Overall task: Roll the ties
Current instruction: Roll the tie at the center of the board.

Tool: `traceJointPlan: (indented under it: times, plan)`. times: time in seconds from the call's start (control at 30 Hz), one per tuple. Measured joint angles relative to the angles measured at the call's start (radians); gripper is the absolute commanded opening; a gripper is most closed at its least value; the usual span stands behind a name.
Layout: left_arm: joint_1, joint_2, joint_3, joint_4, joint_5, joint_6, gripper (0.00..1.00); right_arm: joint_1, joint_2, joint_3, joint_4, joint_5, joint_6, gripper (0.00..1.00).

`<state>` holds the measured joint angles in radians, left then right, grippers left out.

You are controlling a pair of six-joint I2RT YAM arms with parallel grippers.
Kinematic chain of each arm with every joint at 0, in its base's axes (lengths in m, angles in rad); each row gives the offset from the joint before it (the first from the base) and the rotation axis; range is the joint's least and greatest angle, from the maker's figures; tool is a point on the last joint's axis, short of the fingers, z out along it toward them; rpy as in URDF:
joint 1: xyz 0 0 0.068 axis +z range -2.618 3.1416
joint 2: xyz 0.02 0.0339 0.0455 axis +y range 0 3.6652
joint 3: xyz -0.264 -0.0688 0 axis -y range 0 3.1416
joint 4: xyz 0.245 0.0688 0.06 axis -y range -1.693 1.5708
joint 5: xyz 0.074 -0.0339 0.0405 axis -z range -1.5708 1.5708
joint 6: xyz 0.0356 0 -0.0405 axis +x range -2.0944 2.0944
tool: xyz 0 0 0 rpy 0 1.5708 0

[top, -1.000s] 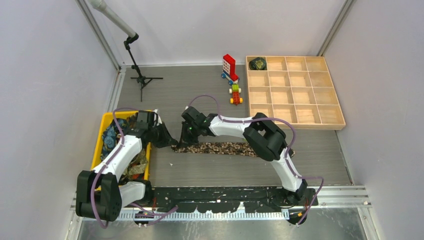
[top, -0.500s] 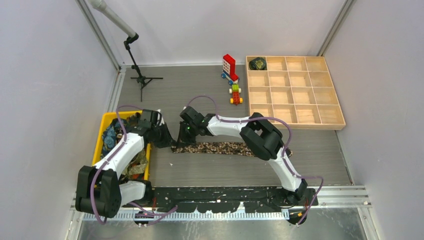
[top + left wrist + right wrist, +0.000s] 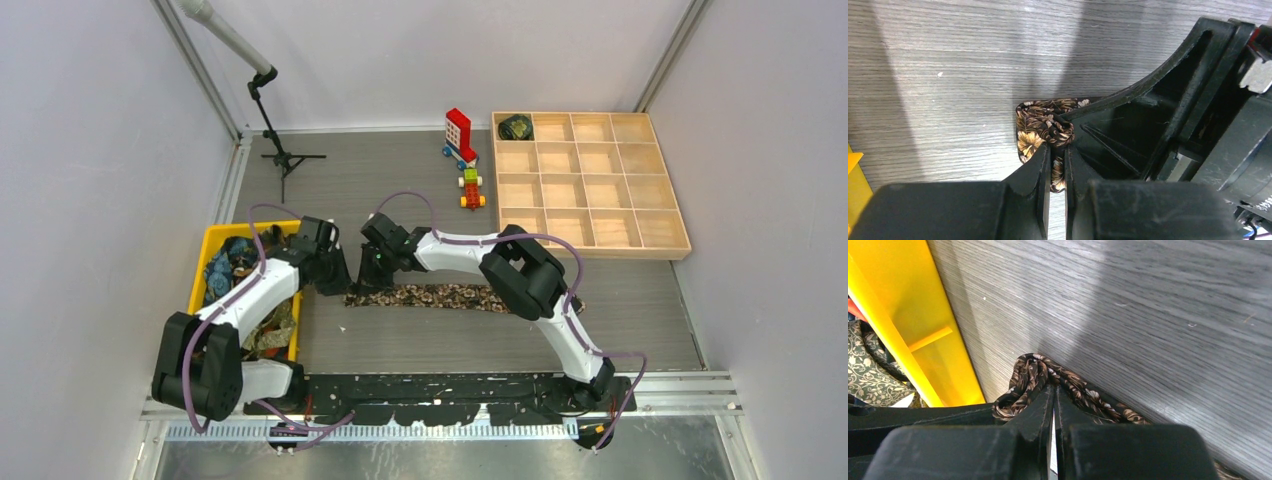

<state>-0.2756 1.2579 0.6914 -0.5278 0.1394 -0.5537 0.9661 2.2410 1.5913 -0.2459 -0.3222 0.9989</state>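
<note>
A brown-tan-black mottled tie (image 3: 450, 297) lies flat across the table, running from left to right. Both grippers meet at its left end. My left gripper (image 3: 343, 283) is shut on a bunched fold of the tie (image 3: 1035, 120), with fabric showing between its jaws (image 3: 1058, 157). My right gripper (image 3: 368, 279) pinches the same end from the other side. In the right wrist view its jaws (image 3: 1054, 390) are shut on the gathered tie (image 3: 1030, 375). A rolled tie (image 3: 516, 127) sits in the far-left compartment of the wooden tray.
A yellow bin (image 3: 196, 290) at the left holds more ties, blue (image 3: 218, 270) and olive (image 3: 276, 326). The wooden grid tray (image 3: 590, 250) stands at the back right. Toy bricks (image 3: 459, 135) and a small toy (image 3: 471, 188) lie beside it. A tripod stand (image 3: 281, 160) stands at the back left.
My left arm has swung a little to the right, closer to the right gripper at the tie's end. The right gripper shifted slightly left. Both stay shut on the tie.
</note>
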Motion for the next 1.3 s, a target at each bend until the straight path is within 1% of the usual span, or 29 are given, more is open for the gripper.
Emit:
traceJointPlan:
  times: [0.2, 0.43, 0.5, 0.63, 0.7, 0.8, 0.97, 1.3]
  plan:
    - [-0.037, 0.028, 0.013, 0.001, -0.041, -0.016, 0.00, -0.003, -0.013, -0.020, -0.002, 0.010, -0.008, 0.09]
    - [-0.071, 0.064, 0.013, 0.020, -0.061, -0.033, 0.00, -0.006, -0.130, -0.124, -0.035, 0.034, -0.036, 0.09]
    - [-0.078, 0.071, 0.015, 0.022, -0.066, -0.039, 0.06, -0.008, -0.172, -0.147, -0.040, 0.040, -0.045, 0.09]
    - [-0.093, 0.090, 0.030, 0.021, -0.072, -0.044, 0.21, -0.012, -0.235, -0.180, -0.047, 0.054, -0.056, 0.09]
    - [-0.098, 0.096, 0.034, 0.021, -0.076, -0.047, 0.26, -0.013, -0.245, -0.185, -0.048, 0.058, -0.058, 0.09]
    - [-0.103, 0.100, 0.045, 0.016, -0.077, -0.049, 0.32, -0.013, -0.249, -0.188, -0.051, 0.063, -0.060, 0.10]
    - [-0.104, 0.100, 0.069, -0.006, -0.077, -0.050, 0.35, -0.013, -0.249, -0.193, -0.072, 0.070, -0.065, 0.10]
    - [-0.104, 0.090, 0.097, -0.034, -0.075, -0.052, 0.33, -0.013, -0.249, -0.193, -0.086, 0.074, -0.073, 0.10]
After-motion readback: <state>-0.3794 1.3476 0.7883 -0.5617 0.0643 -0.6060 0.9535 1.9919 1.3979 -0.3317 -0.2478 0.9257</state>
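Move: Still pinched by the left fingers is the tie's rolled end, its middle about 1 cm ahead of that hand, 1 cm to its right and roughly 2 cm below. From there the tie's flat strip runs right, its middle about 24 cm to the hand's right and 1 cm back. The yellow box's middle is some 21 cm left, level with the hand. For the right hand, shut in the fold, the rolled end is about 2 cm left, straight across, 1 cm below. Laying the rolled end over to the right and down, the left hand travels about 2 cm right and just over 1 cm down, then opens partway to let go and rises nearly 2 cm. Meanwhile the right hand, still shut, comes out of the fold, going some 5 cm right along the strip while rising about 4 cm and drawing slightly back. ##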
